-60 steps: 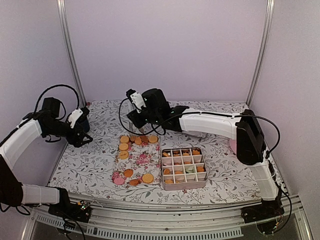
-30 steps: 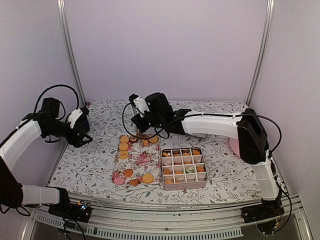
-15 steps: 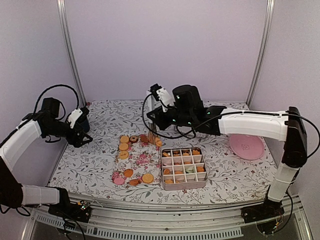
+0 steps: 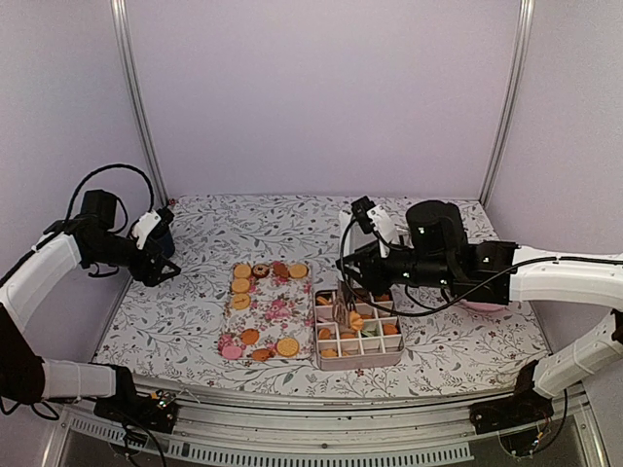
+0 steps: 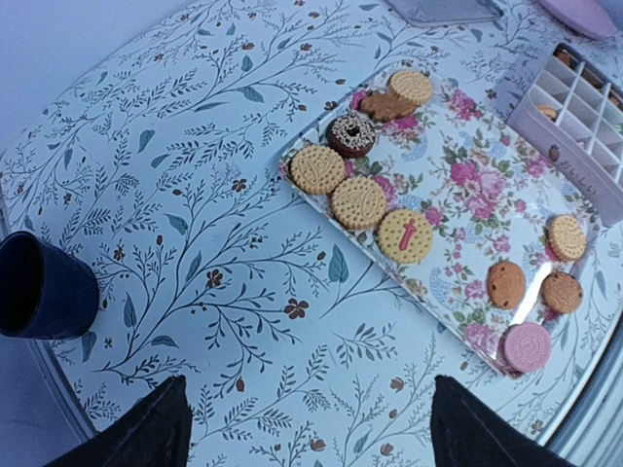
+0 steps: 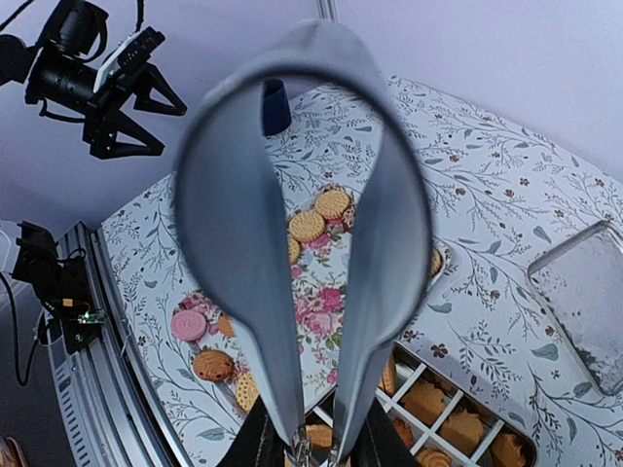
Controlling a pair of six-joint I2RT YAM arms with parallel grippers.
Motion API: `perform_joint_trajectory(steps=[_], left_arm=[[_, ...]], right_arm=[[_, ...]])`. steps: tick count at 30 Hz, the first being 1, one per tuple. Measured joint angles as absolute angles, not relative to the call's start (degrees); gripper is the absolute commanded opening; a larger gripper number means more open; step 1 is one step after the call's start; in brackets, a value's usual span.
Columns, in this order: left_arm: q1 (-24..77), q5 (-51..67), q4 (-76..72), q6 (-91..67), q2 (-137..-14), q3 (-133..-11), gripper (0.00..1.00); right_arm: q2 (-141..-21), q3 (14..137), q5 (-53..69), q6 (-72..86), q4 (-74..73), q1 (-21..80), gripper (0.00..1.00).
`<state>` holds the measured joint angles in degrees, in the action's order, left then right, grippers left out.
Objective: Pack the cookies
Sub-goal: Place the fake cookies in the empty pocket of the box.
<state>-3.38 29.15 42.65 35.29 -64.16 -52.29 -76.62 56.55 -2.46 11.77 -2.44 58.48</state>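
Observation:
Several cookies [image 5: 359, 201], mostly orange-tan with a pink one [image 5: 527, 346], lie on a floral tray [image 4: 274, 309]. More cookies fill the cells of a divided box [image 4: 358, 327]. My right gripper [image 4: 358, 277] is shut on grey metal tongs [image 6: 311, 243] that point down into the box's left-middle cells. An orange cookie [image 4: 356, 319] sits at the tongs' tips; the wrist view does not show whether it is pinched. My left gripper [image 4: 159, 263] hangs open over the table's far left, away from the tray, with nothing between its fingers.
A dark blue cup [image 5: 39, 287] stands at the far left beside the left gripper. A pink plate [image 4: 474, 305] lies right of the box, mostly hidden by the right arm. A flat tin lid [image 6: 579, 292] lies behind the box.
The right arm has swung right and back, from the tray's far end to above the box, carrying the tongs. The left arm has not moved.

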Motion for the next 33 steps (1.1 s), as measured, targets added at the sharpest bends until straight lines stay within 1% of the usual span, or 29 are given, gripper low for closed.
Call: perform_joint_trajectory(steps=[10, 17, 33], left_arm=[[-3.38, 29.08, 42.63, 35.29, -64.38, -52.29, 0.85], [-3.38, 29.08, 42.63, 35.29, -64.42, -52.29, 0.85], [-3.38, 29.04, 42.65, 35.29, -64.55, -52.38, 0.85]], right_arm=[[-73.84, 53.56, -2.44, 12.43, -7.31, 58.48, 0.05], [-72.66, 51.31, -2.5, 12.14, -7.81, 58.48, 0.11], [-72.71, 49.93, -4.47, 9.04, -7.07, 58.46, 0.13]])
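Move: The right hand holds the tongs with a cookie in their tips. The empty front-row pocket, right of the box's middle, is roughly 7 cm back, 9 cm right and 21 cm below this hand. The green cookie's pocket is about 4 cm beyond it; another filled pocket is some 5 cm to its left. From the idle left hand, the empty pocket is roughly 44 cm right, 12 cm back and 15 cm below. The right hand sinks about 5 cm and goes 3 cm right, tilting the still-clamped tongs towards the front-row pocket. ##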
